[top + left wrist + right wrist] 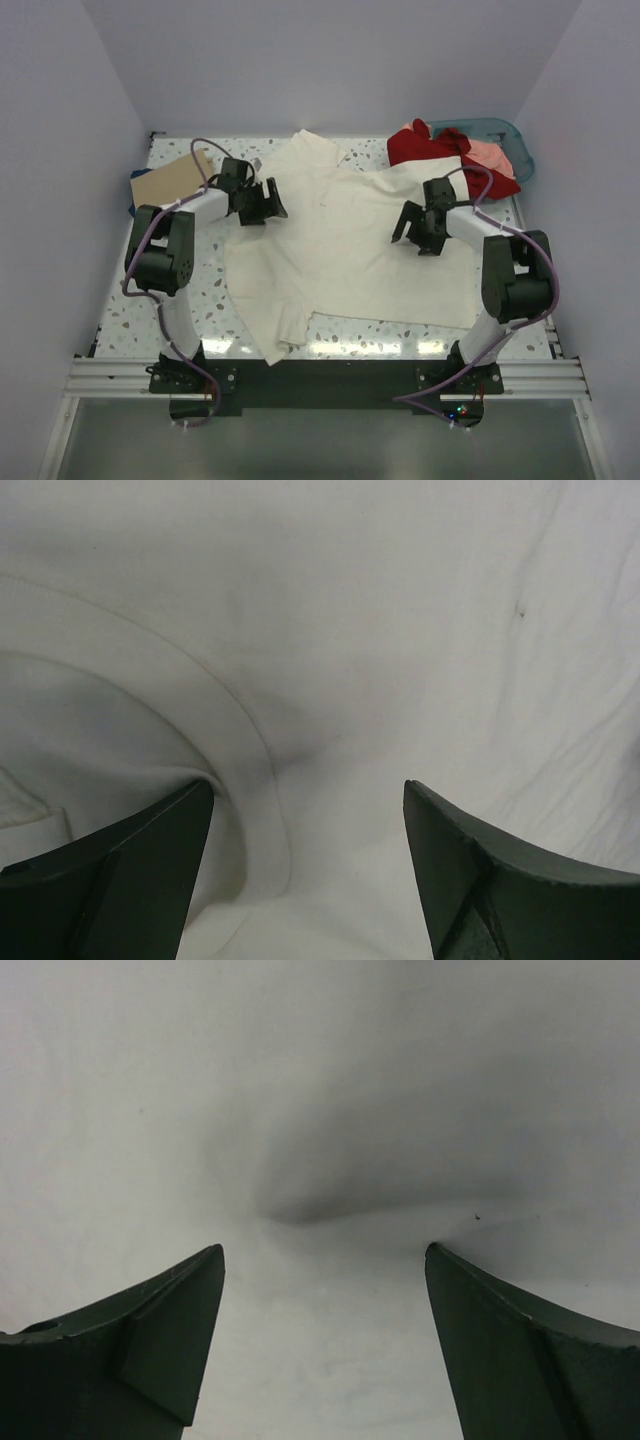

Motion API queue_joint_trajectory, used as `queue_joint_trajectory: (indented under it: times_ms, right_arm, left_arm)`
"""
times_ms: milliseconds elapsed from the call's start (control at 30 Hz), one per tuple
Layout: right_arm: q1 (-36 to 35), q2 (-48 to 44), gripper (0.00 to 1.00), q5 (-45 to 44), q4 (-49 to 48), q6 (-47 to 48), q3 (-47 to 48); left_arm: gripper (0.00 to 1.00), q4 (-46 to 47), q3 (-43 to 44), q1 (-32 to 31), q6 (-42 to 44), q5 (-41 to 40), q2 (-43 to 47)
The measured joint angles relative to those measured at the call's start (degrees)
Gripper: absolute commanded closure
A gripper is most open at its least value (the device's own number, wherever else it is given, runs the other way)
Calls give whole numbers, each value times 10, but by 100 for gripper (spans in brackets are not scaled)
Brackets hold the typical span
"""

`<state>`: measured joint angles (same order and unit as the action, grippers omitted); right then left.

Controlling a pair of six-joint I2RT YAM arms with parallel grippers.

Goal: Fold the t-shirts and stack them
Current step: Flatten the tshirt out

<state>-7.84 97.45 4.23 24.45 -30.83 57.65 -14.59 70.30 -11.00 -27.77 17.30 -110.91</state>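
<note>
A large cream t-shirt (345, 250) lies spread over the middle of the table, with a sleeve reaching toward the front edge. My left gripper (262, 205) is open over the shirt's left edge. In the left wrist view the gripper (308, 785) stands wide with a curved hem (232, 720) between its fingers (130, 870). My right gripper (418, 232) is open over the shirt's right part. In the right wrist view the gripper (322, 1250) straddles plain cream cloth (320, 1090), its tips down at the fabric beside a shallow crease. Nothing is clamped in either.
A folded tan t-shirt (172, 178) lies at the back left on a dark blue one (136, 193). At the back right, a red t-shirt (425, 145) and a salmon-pink one (492, 160) spill from a teal basket (512, 135). Speckled tabletop (140, 300) shows at the left.
</note>
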Motion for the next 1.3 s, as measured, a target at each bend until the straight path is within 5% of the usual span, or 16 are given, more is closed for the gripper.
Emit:
queue_joint_trajectory:
  times_ms: [867,1100,1300]
  right_arm:
    - [0,147,16,-10,69,-3,203]
    - [0,149,16,-15,87,19,234]
    - [-3,129,16,-15,94,31,238]
  left_arm:
    - [16,-60,365,1,124,-92,-232]
    - [16,-67,365,-11,129,-105,-217]
    - [19,-58,216,-34,121,-144,-31]
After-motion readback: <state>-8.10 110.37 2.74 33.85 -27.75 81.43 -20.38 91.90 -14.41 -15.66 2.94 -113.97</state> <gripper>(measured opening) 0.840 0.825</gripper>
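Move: My left hand sits low on the t-shirt, with the shirt's far sleeve about 17 cm ahead and 8 cm to its right. The collar is some 6 cm to its left and 2 cm ahead, and the cardboard about 19 cm left and 8 cm ahead. From my right hand, the shirt's far edge is roughly 19 cm straight ahead. The red cloth lies 25 cm ahead and 3 cm right, and the blue basket 25 cm ahead and 13 cm right. With both grippers still open and bearing on the cloth, I drag the t-shirt forward towards the table's far side: about 14 cm with my left hand, which tips its fingers outward, and half that with my right. Then I lift my left hand some 9 cm while drawing it back about 5 cm, and my right starts to rise too as its forward travel ends. ##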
